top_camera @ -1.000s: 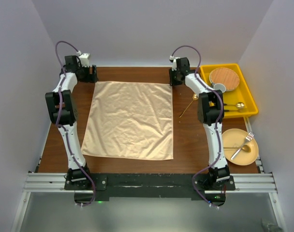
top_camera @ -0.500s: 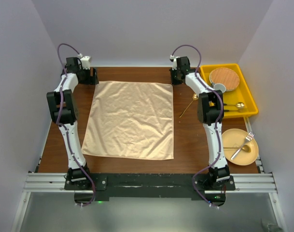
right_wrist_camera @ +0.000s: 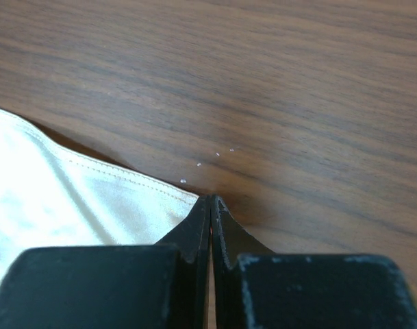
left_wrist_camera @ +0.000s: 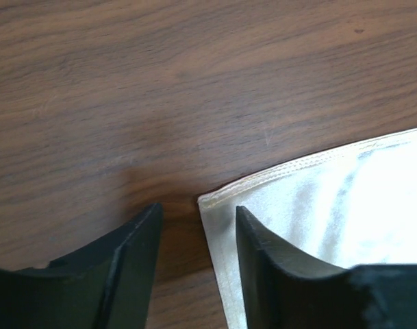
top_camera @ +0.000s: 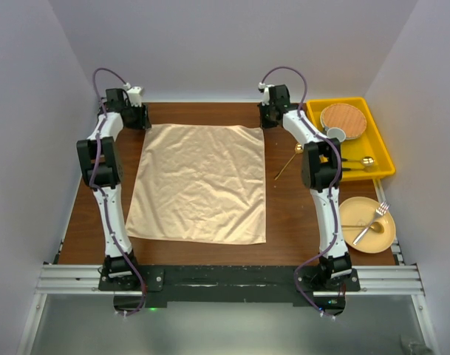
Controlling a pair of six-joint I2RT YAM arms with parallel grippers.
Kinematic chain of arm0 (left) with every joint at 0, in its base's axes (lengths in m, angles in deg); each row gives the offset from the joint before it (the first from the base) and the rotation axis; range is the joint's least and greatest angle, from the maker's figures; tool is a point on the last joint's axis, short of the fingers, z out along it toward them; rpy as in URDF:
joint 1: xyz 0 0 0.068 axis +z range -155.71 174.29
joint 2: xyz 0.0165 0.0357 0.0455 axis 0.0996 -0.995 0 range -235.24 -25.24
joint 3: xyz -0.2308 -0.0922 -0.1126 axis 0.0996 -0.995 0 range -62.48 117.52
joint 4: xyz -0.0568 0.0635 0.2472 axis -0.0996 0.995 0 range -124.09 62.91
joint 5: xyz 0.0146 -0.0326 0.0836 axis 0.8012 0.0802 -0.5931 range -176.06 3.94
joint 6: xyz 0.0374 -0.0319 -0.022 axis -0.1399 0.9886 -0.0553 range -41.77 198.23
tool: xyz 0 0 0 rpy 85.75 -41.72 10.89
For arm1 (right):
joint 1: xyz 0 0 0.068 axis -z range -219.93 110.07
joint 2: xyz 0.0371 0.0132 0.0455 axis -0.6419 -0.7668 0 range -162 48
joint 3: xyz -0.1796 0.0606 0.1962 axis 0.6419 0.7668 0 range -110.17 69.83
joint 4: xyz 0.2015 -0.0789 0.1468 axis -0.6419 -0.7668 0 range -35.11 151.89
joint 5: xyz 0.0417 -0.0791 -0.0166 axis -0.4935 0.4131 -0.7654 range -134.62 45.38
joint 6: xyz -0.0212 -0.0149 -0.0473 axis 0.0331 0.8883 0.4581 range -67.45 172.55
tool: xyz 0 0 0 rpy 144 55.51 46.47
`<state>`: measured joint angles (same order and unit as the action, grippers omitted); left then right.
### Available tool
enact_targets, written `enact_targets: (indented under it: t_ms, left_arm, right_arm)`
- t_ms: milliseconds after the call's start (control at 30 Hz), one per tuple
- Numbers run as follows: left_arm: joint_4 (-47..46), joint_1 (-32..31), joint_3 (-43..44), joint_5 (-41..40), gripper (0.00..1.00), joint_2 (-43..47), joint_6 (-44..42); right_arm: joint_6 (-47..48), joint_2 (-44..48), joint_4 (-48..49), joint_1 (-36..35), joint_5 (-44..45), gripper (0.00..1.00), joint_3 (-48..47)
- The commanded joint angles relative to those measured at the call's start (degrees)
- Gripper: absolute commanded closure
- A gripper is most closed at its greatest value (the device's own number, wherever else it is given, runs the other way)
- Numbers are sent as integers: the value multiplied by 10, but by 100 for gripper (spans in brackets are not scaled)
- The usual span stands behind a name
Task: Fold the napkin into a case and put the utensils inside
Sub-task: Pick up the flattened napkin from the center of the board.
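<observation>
The peach satin napkin [top_camera: 202, 181] lies spread flat in the middle of the table. My left gripper [top_camera: 138, 118] is open at its far left corner. In the left wrist view [left_wrist_camera: 198, 209] the jaws straddle the corner of the napkin [left_wrist_camera: 345, 199] close above the wood. My right gripper [top_camera: 266, 120] is at the far right corner. In the right wrist view [right_wrist_camera: 210, 199] it is shut on the corner of the napkin [right_wrist_camera: 92, 199]. A gold utensil [top_camera: 287, 163] lies on the table right of the napkin. No case shows.
A yellow tray [top_camera: 382, 151] at the back right holds a round wood-toned plate [top_camera: 343, 117], a small cup [top_camera: 335, 134] and a gold spoon [top_camera: 359, 161]. A yellow plate [top_camera: 356, 214] at the front right carries a fork and a spoon [top_camera: 372, 223].
My left arm has come down a little at the far left corner. The right gripper stays at the far right corner, and the cloth there is drawn slightly toward it.
</observation>
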<state>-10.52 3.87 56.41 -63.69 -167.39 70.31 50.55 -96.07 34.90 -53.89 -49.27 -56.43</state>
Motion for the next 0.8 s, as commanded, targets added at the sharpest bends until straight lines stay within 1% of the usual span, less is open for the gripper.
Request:
enact_targets:
  t_ms: [0, 167, 333, 367, 467, 767]
  left_arm:
    - [-7, -5, 30, 25, 57, -16, 12]
    - [-12, -5, 42, 43, 67, -27, 25]
    - [-20, -6, 49, 38, 85, -31, 27]
    - [-21, -5, 51, 36, 91, -31, 27]
    - [-29, -6, 54, 32, 99, -27, 29]
    - [-75, -3, 44, 19, 100, 10, 35]
  right_arm:
    - [10, -3, -6, -6, -5, 100, -39]
    - [14, -13, -9, -7, 11, 100, -57]
    - [15, -23, -1, -9, 24, 100, -73]
    - [15, -25, -2, -9, 29, 100, -78]
    - [14, -37, 0, -9, 34, 100, -101]
    - [16, -32, 19, -8, 37, 100, -123]
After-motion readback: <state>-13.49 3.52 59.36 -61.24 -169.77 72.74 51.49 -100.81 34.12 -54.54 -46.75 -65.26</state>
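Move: The napkin's far left corner lies between the left hand's half-open fingertips, about 1 cm ahead, 1 cm right and 1 cm below. The right hand already holds the far right corner; the board's far edge, towards which it goes, is some 10 cm straight ahead and 2 cm lower. From that hand, the gold spoon lies roughly 10 cm right and 14 cm back, the yellow tray about 36 cm right and 5 cm back. The left fingers shut on the napkin's far left corner and pinch it while that hand eases about 1 cm right and 2 cm forward, rising slightly at the end. The right hand keeps its closed grip on the far right corner, lifts it about 1 cm, then draws it some 2.5 cm forward towards the board's far edge. ##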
